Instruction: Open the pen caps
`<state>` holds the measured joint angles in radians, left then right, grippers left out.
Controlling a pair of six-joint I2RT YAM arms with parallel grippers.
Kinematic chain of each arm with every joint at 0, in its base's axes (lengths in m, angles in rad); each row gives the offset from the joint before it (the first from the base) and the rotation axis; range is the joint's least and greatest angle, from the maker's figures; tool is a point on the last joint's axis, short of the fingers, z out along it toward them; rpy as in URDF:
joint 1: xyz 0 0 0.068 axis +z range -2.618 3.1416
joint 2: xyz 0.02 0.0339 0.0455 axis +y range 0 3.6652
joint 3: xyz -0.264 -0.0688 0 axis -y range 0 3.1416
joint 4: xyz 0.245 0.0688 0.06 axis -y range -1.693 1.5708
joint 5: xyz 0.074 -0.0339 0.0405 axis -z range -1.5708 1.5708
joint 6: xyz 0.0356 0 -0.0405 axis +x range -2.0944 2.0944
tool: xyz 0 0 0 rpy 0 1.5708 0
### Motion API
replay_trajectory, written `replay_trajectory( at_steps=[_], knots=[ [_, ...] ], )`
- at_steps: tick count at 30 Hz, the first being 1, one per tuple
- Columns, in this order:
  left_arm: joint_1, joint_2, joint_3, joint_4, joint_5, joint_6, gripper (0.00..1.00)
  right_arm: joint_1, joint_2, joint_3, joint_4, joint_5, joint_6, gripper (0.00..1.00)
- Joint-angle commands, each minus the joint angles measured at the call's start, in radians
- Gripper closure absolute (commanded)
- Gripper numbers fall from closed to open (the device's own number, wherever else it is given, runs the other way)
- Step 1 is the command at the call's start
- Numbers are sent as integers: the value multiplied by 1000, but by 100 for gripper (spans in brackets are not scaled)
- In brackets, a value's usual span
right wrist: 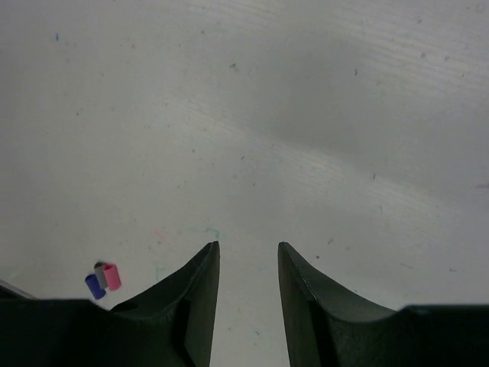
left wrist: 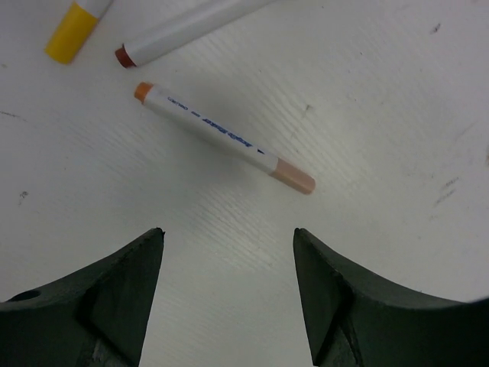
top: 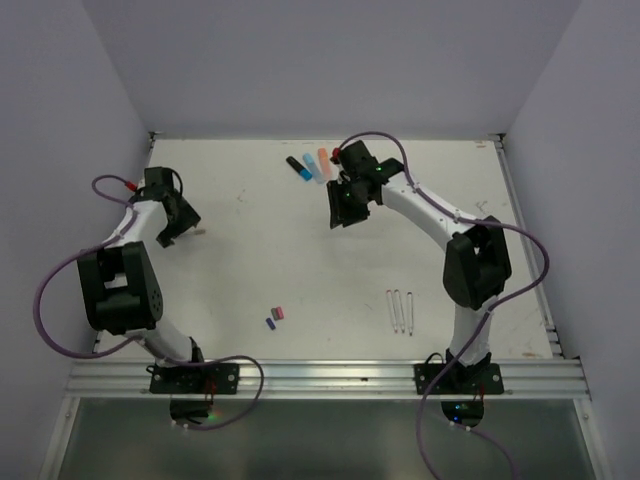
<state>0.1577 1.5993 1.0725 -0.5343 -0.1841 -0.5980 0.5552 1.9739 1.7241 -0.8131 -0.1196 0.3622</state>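
Observation:
In the left wrist view a thin white pen (left wrist: 214,131) lies on the table with a peach cap (left wrist: 294,177) on one end and an orange stub (left wrist: 143,91) on the other. Beyond it are a yellow cap (left wrist: 70,32) and a dark red stub (left wrist: 122,56) on two more pens. My left gripper (left wrist: 229,233) is open and empty, just short of the peach cap. My right gripper (right wrist: 248,246) is open and empty over bare table. Loose pink (right wrist: 112,277) and purple (right wrist: 95,287) caps lie to its left, also seen from above (top: 276,316).
Black, blue and salmon markers (top: 310,168) lie at the back centre beside the right arm's wrist. Three uncapped white pen barrels (top: 400,310) lie at the front right. Walls enclose the table (top: 300,260) on three sides.

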Motion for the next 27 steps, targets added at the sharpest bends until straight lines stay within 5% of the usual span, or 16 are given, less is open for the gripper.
replay_trajectory(
  at_steps=[1, 12, 27],
  knots=[
    [25, 50, 101, -9, -31, -83, 28, 32, -147, -99, 54, -46, 18, 60],
    [28, 278, 293, -177, -84, -293, 27, 32, -328, -273, 68, -31, -45, 60],
    [29, 313, 201, -155, -106, -434, 27, 32, -380, -336, 78, -26, -69, 59]
  ],
)
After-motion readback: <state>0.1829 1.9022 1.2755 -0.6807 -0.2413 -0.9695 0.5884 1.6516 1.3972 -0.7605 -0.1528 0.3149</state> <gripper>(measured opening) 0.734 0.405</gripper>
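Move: The light-orange cap of the pen is about 3 cm ahead of my left hand, 2 cm to its right and some 6 cm below. From that cap, the red-capped pen's middle lies roughly 8 cm left and 3 cm farther out, and the yellow-capped pen's about 13 cm left and 2 cm farther out. From my right hand the cap lies some 34 cm left, 1 cm farther out and 11 cm down. With its fingers staying wide open and empty, my left hand first slides forward some 5 cm, almost level, out over the orange-capped pen. It then sinks about 4 cm while easing back a little, turning roughly 20 degrees counter-clockwise and pointing more steeply down, so one fingertip comes close over the cap. My empty right hand draws back about 7 cm, rising slightly, its fingers still part open. ##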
